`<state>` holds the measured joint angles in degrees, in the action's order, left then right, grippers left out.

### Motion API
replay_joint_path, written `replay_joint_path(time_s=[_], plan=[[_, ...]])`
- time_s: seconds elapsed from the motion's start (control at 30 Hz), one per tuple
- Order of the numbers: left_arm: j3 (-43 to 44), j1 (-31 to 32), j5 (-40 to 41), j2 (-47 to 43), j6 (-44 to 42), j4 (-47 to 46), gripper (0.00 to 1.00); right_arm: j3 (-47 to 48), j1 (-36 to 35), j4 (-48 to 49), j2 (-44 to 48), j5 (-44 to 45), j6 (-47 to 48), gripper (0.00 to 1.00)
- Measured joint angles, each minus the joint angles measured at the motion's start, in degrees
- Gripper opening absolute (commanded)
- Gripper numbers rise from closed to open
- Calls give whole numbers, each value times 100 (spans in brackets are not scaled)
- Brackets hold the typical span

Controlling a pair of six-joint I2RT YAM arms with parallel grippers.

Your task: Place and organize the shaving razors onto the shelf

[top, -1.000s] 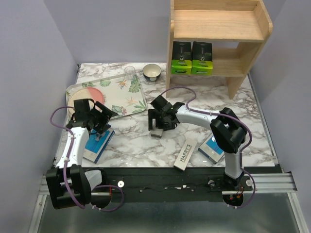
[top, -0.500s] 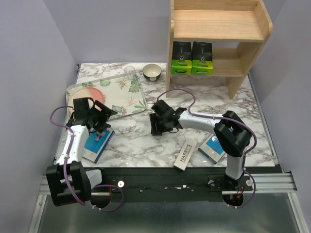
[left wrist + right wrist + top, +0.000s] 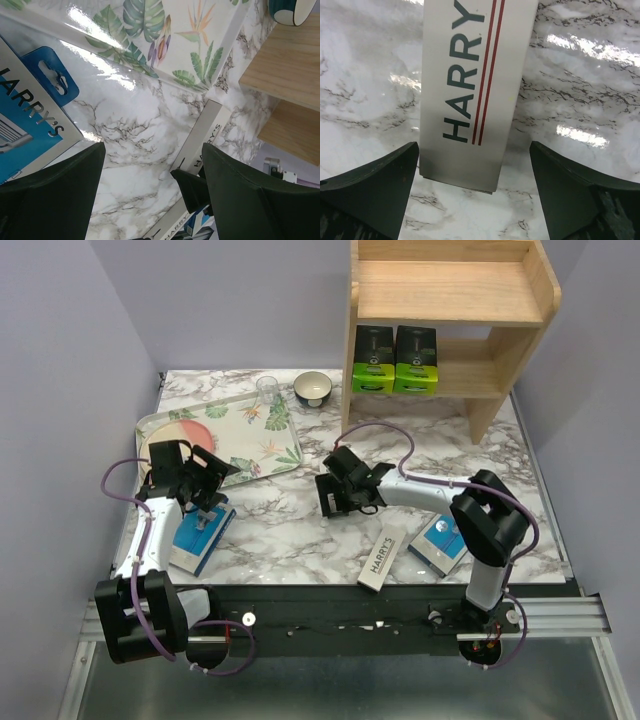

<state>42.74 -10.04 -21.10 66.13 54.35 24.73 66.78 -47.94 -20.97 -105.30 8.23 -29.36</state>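
Observation:
Two black razor boxes with lime-green ends (image 3: 394, 360) stand side by side on the lower tier of the light-wood shelf (image 3: 452, 292). My right gripper (image 3: 337, 500) is open and hangs low over a white HARRY'S box (image 3: 470, 95). The box end lies between the fingers, with a gap on each side. A second white HARRY'S box (image 3: 380, 558) and a blue-and-white pack (image 3: 440, 543) lie near the front right. My left gripper (image 3: 207, 498) is open and empty above another blue-and-white pack (image 3: 195, 538). That pack (image 3: 30, 125) lies to the left of its fingers.
A floral tray (image 3: 262, 432) holding a pink plate (image 3: 198, 433) and a clear glass (image 3: 268, 390) sits at the back left. A small dark bowl (image 3: 313, 389) stands beside the shelf's left side panel. The shelf's top tier holds nothing.
My right gripper has shifted a little right, and now covers the white box end that showed below it before. The left arm has stayed put.

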Motion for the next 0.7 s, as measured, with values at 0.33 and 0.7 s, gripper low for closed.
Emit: replay_joint_path(time_s=[0.33,0.7], plan=[[0,-35,-17,55,33,-20,87,592,28,-72,-439,-83,-57,95],[2,-68,-44,304,122,-24,87,-94,28,343,-70,192,560,50]])
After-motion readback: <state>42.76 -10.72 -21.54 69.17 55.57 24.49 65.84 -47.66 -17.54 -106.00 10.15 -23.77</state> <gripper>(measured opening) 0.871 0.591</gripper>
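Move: The white Harry's box runs forward from between the right hand's open fingers: its middle is about 5 cm ahead, 1 cm left and barely 1 cm below, with its near end right at the fingertips. The second Harry's box lies some 10 cm back and 11 cm right of the hand, and the blue razor pack 7 cm back and 23 cm right. From the left hand, the white box is about 20 cm right, roughly level fore and aft, and 11 cm lower. The right hand pinches the white Harry's box by its two long sides near the near end, closing from wide open to a little over half. Before that it hops about 2 cm forward and 2 cm left, rising 1 cm or so, then sinks back to table height and draws about 2.5 cm right as the fingers shut. ##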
